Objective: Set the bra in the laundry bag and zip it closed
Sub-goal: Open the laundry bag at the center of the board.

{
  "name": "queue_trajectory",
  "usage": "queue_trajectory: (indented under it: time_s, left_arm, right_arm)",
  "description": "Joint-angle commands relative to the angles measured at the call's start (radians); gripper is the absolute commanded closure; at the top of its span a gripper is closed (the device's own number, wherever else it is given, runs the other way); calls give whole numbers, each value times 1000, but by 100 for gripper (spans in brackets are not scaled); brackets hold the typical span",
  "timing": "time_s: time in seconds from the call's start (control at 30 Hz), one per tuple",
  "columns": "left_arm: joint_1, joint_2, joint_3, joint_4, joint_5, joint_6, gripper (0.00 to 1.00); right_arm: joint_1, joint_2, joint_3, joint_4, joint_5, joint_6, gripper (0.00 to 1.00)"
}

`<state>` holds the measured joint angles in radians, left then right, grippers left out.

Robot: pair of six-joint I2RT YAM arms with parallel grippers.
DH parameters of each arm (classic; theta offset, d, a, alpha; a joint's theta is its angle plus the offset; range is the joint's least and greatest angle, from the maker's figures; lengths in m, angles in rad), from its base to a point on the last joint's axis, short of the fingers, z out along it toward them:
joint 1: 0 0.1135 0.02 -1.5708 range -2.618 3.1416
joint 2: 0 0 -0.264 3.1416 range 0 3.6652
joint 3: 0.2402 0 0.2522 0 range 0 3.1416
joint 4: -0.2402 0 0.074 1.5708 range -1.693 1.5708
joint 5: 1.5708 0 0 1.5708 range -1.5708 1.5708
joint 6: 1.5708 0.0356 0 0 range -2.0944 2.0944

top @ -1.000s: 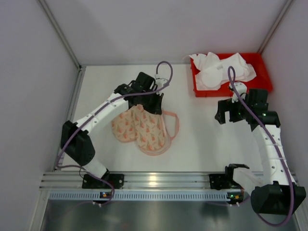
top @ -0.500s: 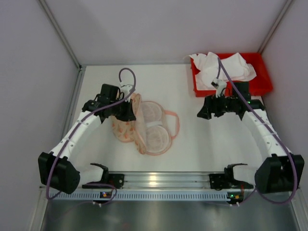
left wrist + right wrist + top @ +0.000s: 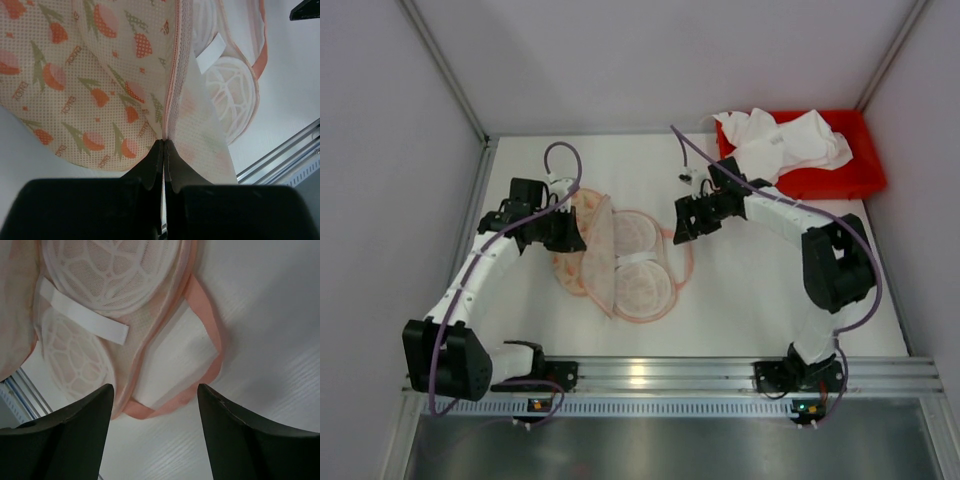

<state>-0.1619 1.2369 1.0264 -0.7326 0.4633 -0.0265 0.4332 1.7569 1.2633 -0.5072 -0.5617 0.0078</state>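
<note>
The tulip-print mesh laundry bag [image 3: 572, 270] lies open at centre-left, its white domed inner frames [image 3: 640, 265] showing. My left gripper [image 3: 575, 232] is shut on the zipper edge of the bag's lid [image 3: 172, 100], which stands up on edge. In the left wrist view the fingertips [image 3: 159, 150] meet right on that seam. The bra [image 3: 780, 140], a white bundle, lies in the red bin [image 3: 840, 182] at the back right. My right gripper [image 3: 682, 228] hangs open over the bag's peach loop strap [image 3: 212, 340], with nothing between its fingers [image 3: 90, 415].
White walls with metal posts close in the table on the left, the back and the right. An aluminium rail [image 3: 650, 375] with the arm bases runs along the near edge. Bare white tabletop [image 3: 760, 290] lies between the bag and the right wall.
My left gripper pulled the bag's lid leftwards, opening the bag and exposing its inner frames. The right arm swung from the red bin over to the bag's loop strap, its jaws narrowing somewhat.
</note>
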Motion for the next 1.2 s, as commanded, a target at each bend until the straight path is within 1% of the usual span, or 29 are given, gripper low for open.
queue_trajectory:
  time_s: [0.0,0.23,0.4,0.47,0.5,0.53,0.57,0.6,0.63,0.67,0.7,0.73,0.77,0.8,0.83,0.87,0.9,0.97,1.0,1.07,1.17]
  left_arm:
    - [21,-4,-19,22,25,17,100]
    - [38,48,-31,24,15,45,100]
    - [108,70,-38,24,55,37,100]
    - [148,75,-43,22,58,39,100]
    - [154,73,-46,24,55,39,100]
    - [154,70,-51,21,57,46,100]
    - [189,67,-57,22,54,51,100]
    - [194,62,-57,22,51,56,100]
    - [202,52,-57,22,51,65,100]
    - [225,46,-55,22,52,66,100]
    - [242,41,-43,21,55,69,95]
    - [266,32,-35,22,79,69,92]
    - [324,30,-23,21,95,71,87]
    - [356,32,4,21,115,73,75]
    - [390,47,24,21,148,71,67]
    - [451,62,46,21,165,68,65]
    - [472,108,98,21,176,68,63]
    - [519,171,153,21,184,56,61]
    - [530,240,212,21,192,44,61]
    - [561,314,266,22,210,33,57]
    - [564,470,357,33,212,30,55]
  right_arm:
    - [45,82,68,67,31,47,32]
    - [130,199,126,64,48,49,34]
    - [162,272,159,50,69,57,37]
    - [164,297,163,47,56,61,42]
    - [164,302,165,50,49,64,44]
    - [165,312,166,49,49,63,52]
    - [168,315,168,47,54,60,57]
    - [168,322,171,44,54,52,64]
    - [168,325,169,42,55,44,77]
    - [167,323,169,38,57,38,83]
    - [167,320,163,35,56,28,88]
    - [167,314,157,29,56,21,98]
    - [167,296,150,29,57,15,100]
    - [167,283,134,29,59,5,100]
    - [165,261,124,29,59,3,100]
    - [165,248,110,29,62,1,100]
    - [164,240,102,27,59,-29,100]
    - [165,225,90,24,59,-40,100]
    - [164,222,88,22,59,-43,100]
    - [164,222,88,18,59,-49,100]
    - [164,223,85,24,57,-52,100]
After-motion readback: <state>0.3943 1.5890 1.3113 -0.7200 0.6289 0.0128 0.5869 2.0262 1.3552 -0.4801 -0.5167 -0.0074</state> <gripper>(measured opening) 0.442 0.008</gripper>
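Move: Some 6 cm to the right hand's left, 1 cm back and 8 cm below lies the laundry bag's right edge, at the waist between the two round mesh pockets. The white strip is about 8 cm left of that waist; the pink strap loop is straight under the hand, about 1 cm back. From the left hand, which already holds the raised flap's zipper edge, the flap's laying spot is roughly 5 cm left, 8 cm back and 13 cm below, and the white strip 14 cm right and 2 cm back. Sinking about 8 cm and sliding some 6 cm left, the right hand comes down over the strap loop to the bag's waist, closes its fingers on the edge there, then eases about 1 cm back and right with them shut. The left hand carries the flap about 5 cm left and 3–4 cm down, opens, then swings away forward and further left, turning some 25 degrees counter-clockwise. ##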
